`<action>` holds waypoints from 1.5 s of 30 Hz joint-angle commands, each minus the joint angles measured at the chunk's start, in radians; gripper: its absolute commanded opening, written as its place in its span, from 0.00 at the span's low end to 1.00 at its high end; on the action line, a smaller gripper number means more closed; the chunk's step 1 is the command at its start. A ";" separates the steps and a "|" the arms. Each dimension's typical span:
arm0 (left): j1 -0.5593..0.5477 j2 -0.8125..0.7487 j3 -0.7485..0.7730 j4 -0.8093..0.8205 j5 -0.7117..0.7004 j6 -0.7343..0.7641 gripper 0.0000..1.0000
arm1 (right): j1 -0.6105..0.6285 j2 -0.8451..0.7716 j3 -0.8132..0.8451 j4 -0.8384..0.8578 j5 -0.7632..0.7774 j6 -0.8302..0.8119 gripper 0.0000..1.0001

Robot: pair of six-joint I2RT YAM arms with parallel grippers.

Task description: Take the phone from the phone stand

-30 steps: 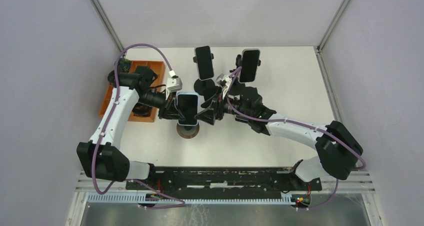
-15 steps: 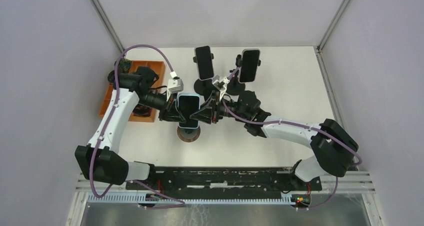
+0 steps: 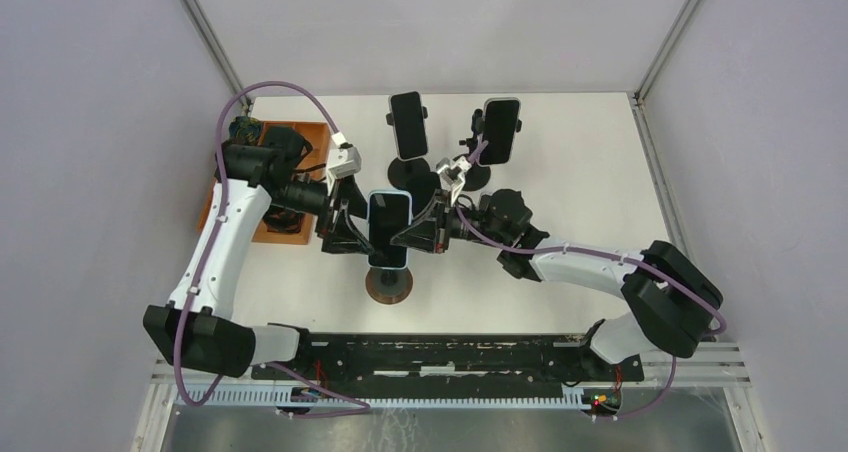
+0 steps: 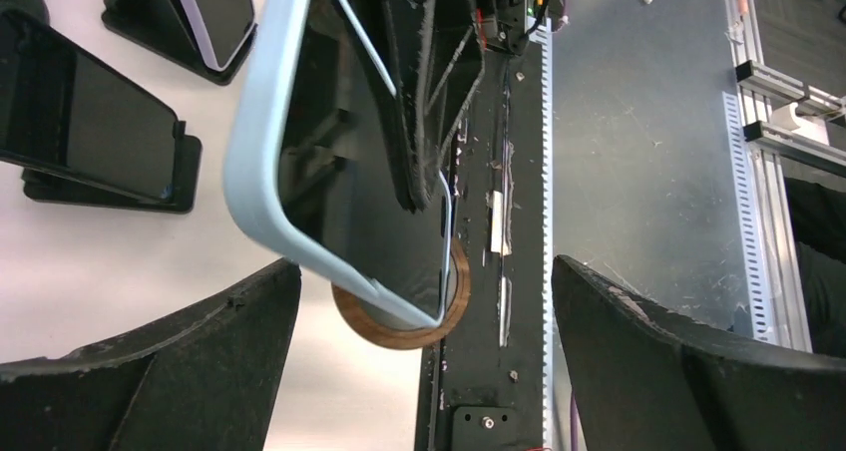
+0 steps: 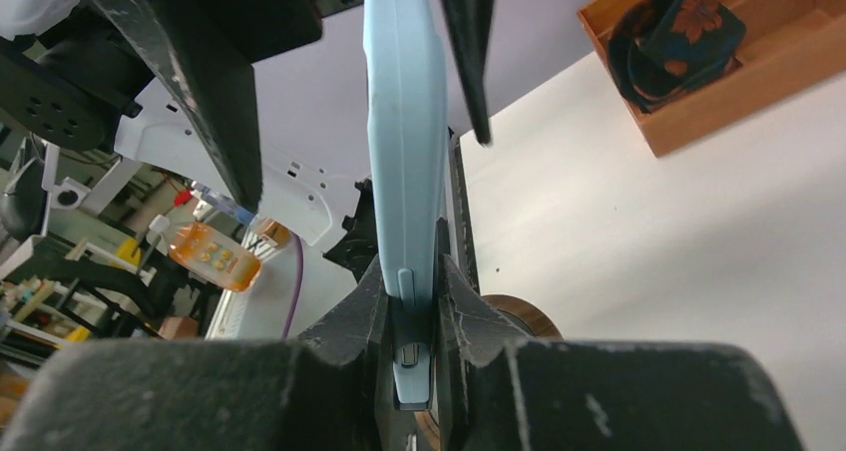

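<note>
The phone [image 3: 390, 229], in a light-blue case, hangs upright over the round wooden phone stand [image 3: 389, 285]. My right gripper [image 3: 418, 234] is shut on the phone's right edge. In the right wrist view its fingers [image 5: 469, 316] pinch the blue edge of the phone [image 5: 404, 122]. My left gripper [image 3: 350, 234] stands wide open just left of the phone, touching nothing. In the left wrist view the phone [image 4: 339, 162] sits beyond the open left gripper [image 4: 424, 371], and the stand's wooden base [image 4: 399, 331] shows under its lower corner.
Two more phones rest on black stands behind, one at centre [image 3: 408, 125] and one to its right [image 3: 500, 130]. A wooden tray [image 3: 304, 138] holding a dark patterned item sits at the back left. The black rail [image 3: 440, 357] runs along the near edge.
My left gripper let go of the phone and opened wide. My right gripper closed on the phone's right edge. The phone shifted slightly right and toward the near edge.
</note>
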 commanded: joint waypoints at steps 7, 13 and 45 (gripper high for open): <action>0.014 -0.092 0.002 0.022 0.015 0.105 1.00 | -0.095 -0.210 -0.085 0.272 -0.020 0.141 0.00; 0.038 -0.126 -0.111 0.147 0.088 0.102 1.00 | -0.094 -0.233 -0.087 0.405 0.011 0.234 0.00; 0.038 -0.168 -0.189 0.176 0.215 0.083 0.68 | 0.058 -0.018 0.146 0.516 0.113 0.276 0.00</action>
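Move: The right hand already grips the phone by its right edge, its middle about 3 cm left, 2 cm ahead and 2 cm above; the phone stand hangs behind it, about 3 cm left, 3 cm back and 7 cm below. The black phone holder is some 5 cm right, 8 cm ahead, 19 cm below. From the open left hand the phone stand lies about 6 cm right, 4 cm back, 7 cm below. The right hand swings its phone 5 cm right, then some 11 cm up and left; left fingers partly close. ##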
